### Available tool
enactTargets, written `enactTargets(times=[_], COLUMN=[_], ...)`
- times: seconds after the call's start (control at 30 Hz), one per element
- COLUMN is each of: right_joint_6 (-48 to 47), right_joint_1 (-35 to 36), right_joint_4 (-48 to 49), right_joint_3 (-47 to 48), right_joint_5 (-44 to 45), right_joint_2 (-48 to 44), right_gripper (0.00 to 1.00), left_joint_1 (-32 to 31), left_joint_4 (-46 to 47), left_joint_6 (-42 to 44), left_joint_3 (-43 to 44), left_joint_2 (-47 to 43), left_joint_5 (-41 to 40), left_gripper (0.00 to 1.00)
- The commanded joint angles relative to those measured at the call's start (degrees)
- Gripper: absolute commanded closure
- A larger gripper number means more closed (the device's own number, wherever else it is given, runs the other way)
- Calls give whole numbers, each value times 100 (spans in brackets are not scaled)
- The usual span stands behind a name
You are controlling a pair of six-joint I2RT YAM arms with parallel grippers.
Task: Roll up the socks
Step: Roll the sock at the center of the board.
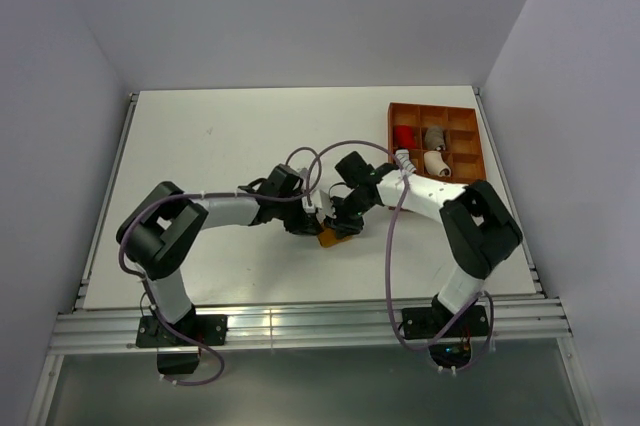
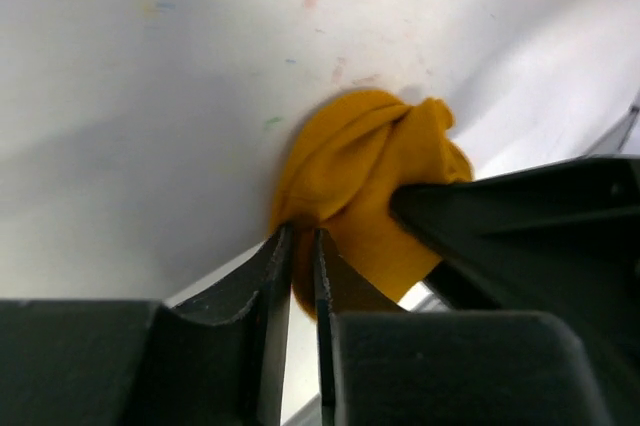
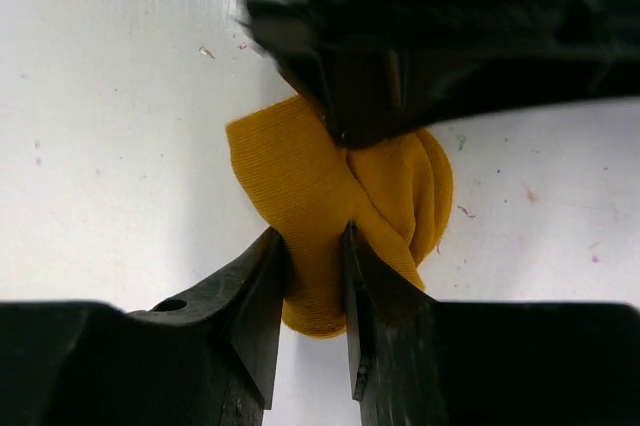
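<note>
The socks show as one mustard-orange rolled bundle (image 1: 335,238) (image 2: 360,176) (image 3: 300,176) lying on the white table between the two arms. My left gripper (image 1: 314,225) (image 2: 303,236) reaches it from the left, its jaws a thin slit apart with a fold of mustard fabric pinched at the tips. My right gripper (image 1: 346,223) (image 3: 317,241) comes from the right and is shut on a thicker fold of the same bundle. In each wrist view the other gripper shows as a dark mass pressed against the bundle.
An orange compartment tray (image 1: 470,116) stands at the back right, holding a red bundle (image 1: 404,136), a grey bundle (image 1: 433,135) and a pale bundle (image 1: 436,162). The table's near edge with its metal rail (image 1: 300,321) runs under the arms' bases.
</note>
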Motion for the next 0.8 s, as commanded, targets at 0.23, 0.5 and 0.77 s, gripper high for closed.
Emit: enactTargets(times=[0.23, 0.5, 0.77], right_joint_6=[-128, 30, 188], right_joint_1=[-379, -458, -572], right_joint_4=[-1680, -2094, -2234], right_joint_3=[993, 1528, 1766], right_joint_5=[-270, -306, -331], right_joint_2=[1039, 1575, 1857], right_gripper=[71, 71, 71], left_joint_1=[21, -31, -303], left_joint_4=[962, 1726, 2402], left_joint_6=[-273, 403, 1045], left_joint_3=[-968, -1364, -1469], left_joint_2=[-1047, -1645, -1505], left_joint_5=[-1556, -1708, -1146], left_gripper=[68, 57, 50])
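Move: The orange-brown sock, already folded into a short bundle, lies between the hands: its middle is about 4 cm to the right of the left hand's nearly shut tips, level fore and aft and a centimetre lower. The right hand holds it from the other side, its middle some 2 cm to that hand's left and 1 cm down. From the right hand the wooden tray's middle is about 19 cm ahead and 24 cm right, the white-striped sock in it 17 cm ahead and 15 cm right. Coming free of the sock's left edge, the left hand draws away about 4 cm to the left, then lifts some 4 cm while easing 2 cm forward; its fingers spread to about half open and the tips swing forward some 25 degrees. The right hand keeps its pinch on the sock almost in place, tilting its fingertips back towards the base by about 20 degrees. ##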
